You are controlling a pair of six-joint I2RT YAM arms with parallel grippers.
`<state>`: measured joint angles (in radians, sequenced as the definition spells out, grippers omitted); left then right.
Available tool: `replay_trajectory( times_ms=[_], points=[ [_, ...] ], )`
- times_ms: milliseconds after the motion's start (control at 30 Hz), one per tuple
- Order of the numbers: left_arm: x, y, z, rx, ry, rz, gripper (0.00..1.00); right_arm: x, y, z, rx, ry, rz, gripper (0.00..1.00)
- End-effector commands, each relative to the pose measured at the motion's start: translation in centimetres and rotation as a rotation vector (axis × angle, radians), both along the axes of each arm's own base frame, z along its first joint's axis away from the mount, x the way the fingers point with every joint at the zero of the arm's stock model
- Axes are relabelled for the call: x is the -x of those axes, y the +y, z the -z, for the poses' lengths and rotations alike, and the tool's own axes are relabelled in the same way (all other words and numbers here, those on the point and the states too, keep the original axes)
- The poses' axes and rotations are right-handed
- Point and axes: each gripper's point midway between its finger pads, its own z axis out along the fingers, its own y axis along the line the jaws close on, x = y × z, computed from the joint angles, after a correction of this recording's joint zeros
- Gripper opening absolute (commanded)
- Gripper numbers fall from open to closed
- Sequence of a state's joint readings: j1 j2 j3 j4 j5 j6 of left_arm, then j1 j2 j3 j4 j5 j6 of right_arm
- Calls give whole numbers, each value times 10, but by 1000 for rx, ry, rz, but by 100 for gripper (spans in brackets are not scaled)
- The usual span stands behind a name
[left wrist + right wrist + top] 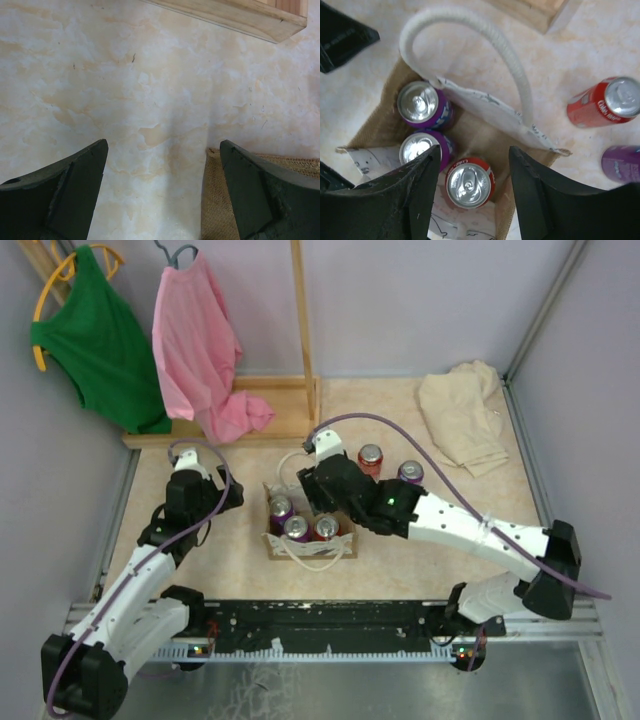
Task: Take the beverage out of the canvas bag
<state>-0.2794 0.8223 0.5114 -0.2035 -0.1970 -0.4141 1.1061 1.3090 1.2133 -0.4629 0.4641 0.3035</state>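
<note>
The canvas bag [342,543] stands open in the middle of the table, its white rope handles [485,35] flopped outward. Three beverage cans stand upright inside: a red can [468,183] and two purple cans [423,103] [422,146]. My right gripper [475,165] hangs over the bag's mouth, open, its fingers still well above the red can. My left gripper [162,170] is open over bare table just left of the bag, whose woven wall [215,200] shows by its right finger.
A red can [371,457] and a purple can [411,473] stand on the table behind the bag. The wooden rack base [250,415] with hanging pink and green garments lies at the back left. A beige cloth [465,415] is crumpled at the back right.
</note>
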Motion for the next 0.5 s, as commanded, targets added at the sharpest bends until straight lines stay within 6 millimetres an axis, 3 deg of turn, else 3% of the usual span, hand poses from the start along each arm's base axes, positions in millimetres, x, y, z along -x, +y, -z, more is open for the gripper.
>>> replay_trajectory(
  times_ms=[0, 300, 467],
  points=[
    [0, -1, -2, 2, -18, 4, 99, 19, 7, 32, 74, 132, -59, 57],
    [-2, -1, -1, -3, -14, 3, 99, 45, -1, 89, 211, 312, -113, 79],
    [-2, -1, 0, -3, -11, 1, 99, 56, -6, 101, 256, 371, -147, 89]
  ],
)
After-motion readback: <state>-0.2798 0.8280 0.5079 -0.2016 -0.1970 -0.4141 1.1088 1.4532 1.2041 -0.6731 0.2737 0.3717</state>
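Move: The red Coke can in the bag stands about 4 cm back from the right hand, neither left nor right, its middle some 18 cm below. At the same depth, one purple can touches it about 8 cm to the left of the hand; another is 10 cm left and 1 cm ahead. Already out on the table, the other Coke stands 16 cm ahead and 12 cm right. From the left hand the bag's Coke is roughly 22 cm right, 10 cm back and 8 cm lower. Down into the canvas bag goes the right hand, about 9 cm, easing some 4 cm back as it sinks, towards the red Coke can. On the way the fingers spread from half open to nearly wide, and the wrist tips them about 20 degrees more steeply down, so that they end on either side of the can's lid, slightly above it. ##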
